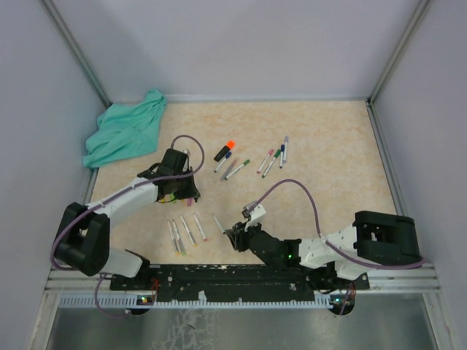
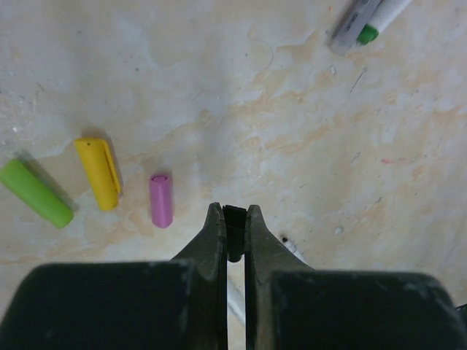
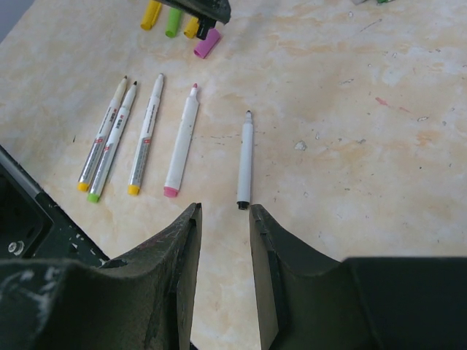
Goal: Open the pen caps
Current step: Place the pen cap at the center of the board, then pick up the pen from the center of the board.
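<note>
My left gripper [image 2: 234,214] is shut on a small black pen cap [image 2: 234,232], held just above the table. To its left lie four loose pen caps: one green [image 2: 35,193], two yellow [image 2: 98,173] and one pink [image 2: 161,200]. My right gripper [image 3: 222,210] stands open with nothing between its fingers. Just ahead of its right fingertip lies an uncapped white pen [image 3: 245,160] with a black end. Several more uncapped pens [image 3: 147,135] lie in a row to the left. In the top view the left gripper [image 1: 191,191] sits behind that row and the right gripper [image 1: 235,237] at its right end.
Several capped pens [image 1: 271,157] lie fanned at the back centre, beside an orange-capped marker [image 1: 225,151]. A teal cloth [image 1: 124,131] is bunched in the back left corner. Grey walls enclose the table on three sides.
</note>
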`<state>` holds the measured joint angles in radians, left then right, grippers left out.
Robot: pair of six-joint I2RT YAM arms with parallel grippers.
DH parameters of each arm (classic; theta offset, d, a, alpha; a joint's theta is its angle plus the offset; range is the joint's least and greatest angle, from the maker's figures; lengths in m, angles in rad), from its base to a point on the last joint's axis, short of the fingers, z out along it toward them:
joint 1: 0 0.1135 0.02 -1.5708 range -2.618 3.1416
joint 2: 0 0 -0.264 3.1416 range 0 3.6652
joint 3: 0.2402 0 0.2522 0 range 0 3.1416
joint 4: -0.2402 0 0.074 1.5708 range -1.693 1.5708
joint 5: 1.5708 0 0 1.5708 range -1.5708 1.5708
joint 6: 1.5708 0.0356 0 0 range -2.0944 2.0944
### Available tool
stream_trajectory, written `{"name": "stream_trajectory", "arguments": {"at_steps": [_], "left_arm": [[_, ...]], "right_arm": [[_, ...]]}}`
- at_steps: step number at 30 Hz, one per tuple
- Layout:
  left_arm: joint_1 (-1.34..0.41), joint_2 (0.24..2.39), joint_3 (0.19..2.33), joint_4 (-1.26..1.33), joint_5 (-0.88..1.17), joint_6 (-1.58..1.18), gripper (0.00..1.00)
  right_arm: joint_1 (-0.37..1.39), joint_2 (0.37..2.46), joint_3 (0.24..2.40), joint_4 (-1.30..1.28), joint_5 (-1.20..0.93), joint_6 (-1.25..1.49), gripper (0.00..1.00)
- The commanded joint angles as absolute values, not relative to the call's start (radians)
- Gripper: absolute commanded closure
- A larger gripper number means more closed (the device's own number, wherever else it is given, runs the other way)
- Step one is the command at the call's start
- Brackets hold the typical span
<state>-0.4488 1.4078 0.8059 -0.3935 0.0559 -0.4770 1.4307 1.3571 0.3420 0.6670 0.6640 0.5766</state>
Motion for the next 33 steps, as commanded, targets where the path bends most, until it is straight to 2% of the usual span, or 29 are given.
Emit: {"name": "stream_trajectory", "arguments": {"at_steps": [1,8,15,21,26,31,32,33], "left_arm": [[-0.448,1.466,0.801,-0.259,0.07,-0.61,1.0],[-0.467,1.543,0.802,-0.257,-0.022,-0.636,0.96],[-0.489,1.512,0.741,-0.227,-0.098,-0.642,0.76],[-0.491,1.447,0.729,-0.233,-0.15,-0.63,0.56],[-0.492,1.339,0.721,-0.24,-0.155,-0.615,0.55],[-0.495,1.145,0.679,-0.149,-0.028,-0.505,0.55],[-0.494,1.11,0.659,-0.1,0.032,-0.459,0.53],[-0.494,1.075,0.628,-0.047,0.099,-0.423,0.47]], "right_arm": [[1.439,1.367,0.374,0.74,0.689,0.573,0.67],[1.44,1.367,0.381,0.733,0.681,0.566,0.67],[1.44,1.367,0.38,0.738,0.68,0.567,0.67],[1.44,1.365,0.376,0.737,0.688,0.571,0.67],[1.44,1.36,0.373,0.739,0.69,0.571,0.67],[1.446,1.339,0.339,0.797,0.692,0.57,0.67],[1.449,1.332,0.333,0.804,0.699,0.569,0.67],[1.452,1.324,0.326,0.811,0.709,0.567,0.67]]}}
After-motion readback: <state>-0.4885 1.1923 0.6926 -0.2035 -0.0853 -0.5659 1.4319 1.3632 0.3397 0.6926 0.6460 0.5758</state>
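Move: The black cap I still hold in my left hand goes to bare board just ahead: about 2 cm forward, 1 cm right and some 4 cm below. The pink cap lies 2 cm left and 1 cm ahead of this hand; the yellow cap 5 cm left, 3 cm ahead. The uncapped black pen lies roughly 6 cm back and 8 cm right. From my right hand the spot is some 13 cm ahead, 11 cm left, 7 cm down. I ease my left hand a little forward and right, then down about 3 cm to the board beside the pink cap. There I hold low and open my fingers to nearly half, letting go of the black cap, then lift away roughly 8 cm, the fingers tipping some 15 degrees forward and up. ##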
